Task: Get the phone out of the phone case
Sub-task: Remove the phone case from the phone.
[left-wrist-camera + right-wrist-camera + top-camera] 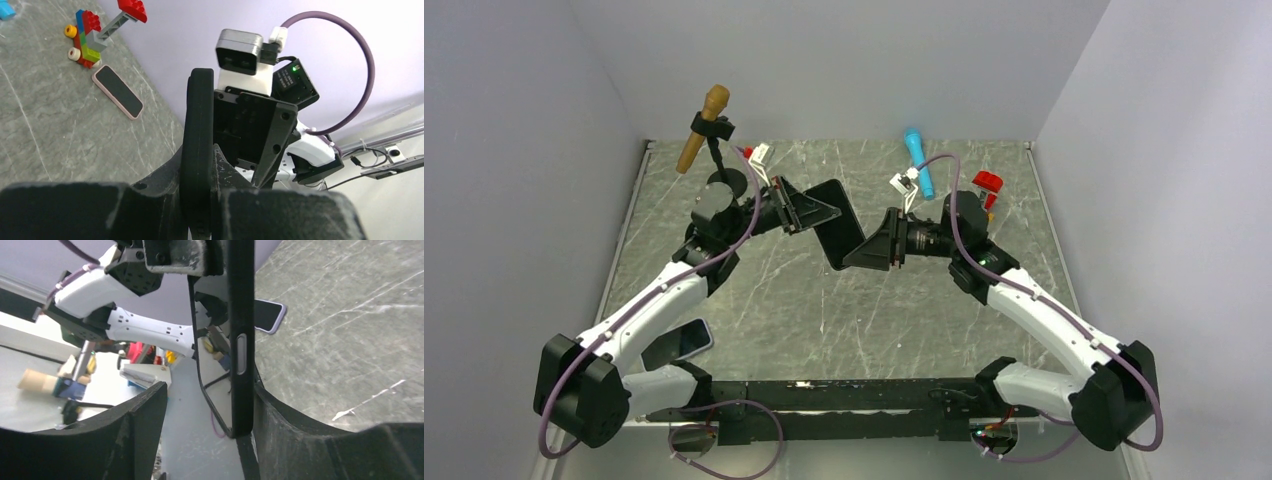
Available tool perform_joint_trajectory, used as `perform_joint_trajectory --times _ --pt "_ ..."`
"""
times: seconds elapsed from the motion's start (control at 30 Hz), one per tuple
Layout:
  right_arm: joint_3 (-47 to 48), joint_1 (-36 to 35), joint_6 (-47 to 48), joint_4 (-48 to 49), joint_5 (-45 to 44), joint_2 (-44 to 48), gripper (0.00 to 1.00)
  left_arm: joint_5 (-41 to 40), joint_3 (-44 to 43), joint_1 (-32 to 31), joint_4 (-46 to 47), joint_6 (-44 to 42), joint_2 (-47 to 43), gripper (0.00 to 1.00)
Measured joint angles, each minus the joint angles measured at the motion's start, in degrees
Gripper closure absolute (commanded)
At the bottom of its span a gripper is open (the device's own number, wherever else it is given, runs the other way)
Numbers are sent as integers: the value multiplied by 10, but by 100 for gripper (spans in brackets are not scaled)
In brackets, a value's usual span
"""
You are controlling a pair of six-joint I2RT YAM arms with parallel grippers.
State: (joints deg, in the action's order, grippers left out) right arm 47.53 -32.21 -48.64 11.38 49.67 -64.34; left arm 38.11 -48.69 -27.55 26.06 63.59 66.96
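A black phone in its black phone case (839,225) hangs in the air above the middle of the table, between both arms. My left gripper (802,212) is shut on its upper left end. In the left wrist view the case's edge (197,145) stands upright, pinched between the two fingers of that gripper (200,200). My right gripper (874,250) is at the lower right end and stands open. In the right wrist view the case (241,315) leans against the right finger (280,420), while the left finger (145,410) is well apart from it. The glossy screen faces that gap.
A second phone in a pale case (679,343) lies by the left arm's base. A pink-cased phone (117,91) lies next to toy bricks (987,185) at the back right. A brown handle on a black stand (704,128) and a blue tool (917,160) sit at the back.
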Motion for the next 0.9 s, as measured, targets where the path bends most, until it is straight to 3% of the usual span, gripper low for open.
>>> perform_joint_trajectory --times 0.23,0.4,0.67,0.77,0.9 --pt "12 12 84 -88 36 43 42 55 -4 11 -5 30 12 100" --pt "11 17 104 -104 93 45 68 114 -4 11 22 86 37 100" --pt "1 19 56 -39 155 37 88 158 -3 11 85 143 41 100" --pt "0 19 44 -16 168 33 100 161 -3 11 100 157 41 100" --pt "1 18 50 -7 170 31 100 160 0 11 101 183 42 100"
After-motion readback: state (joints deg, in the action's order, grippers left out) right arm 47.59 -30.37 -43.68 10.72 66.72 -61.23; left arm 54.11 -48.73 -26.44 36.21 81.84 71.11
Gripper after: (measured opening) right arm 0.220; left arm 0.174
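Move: The left fingers hold the cased phone by its far left part, so its middle lies about 3 cm back, 1 cm right and 3 cm below that hand. From the open right hand the phone's middle is some 4 cm ahead, 4 cm left and 2 cm up. Down on the table, the pink-edged phone lies roughly 11 cm ahead and 34 cm right of the right hand, 29 cm below, and the blue microphone about 39 cm ahead and 19 cm right. Back about 5 cm and 2 cm to the right goes the right hand, turning some 15 degrees counter-clockwise as its open fingers close and pinch the cased phone's near right corner. The left keeps its grip on the phone and draws it back nearly 4 cm, turning clockwise about 15 degrees and dipping slightly before rising. ##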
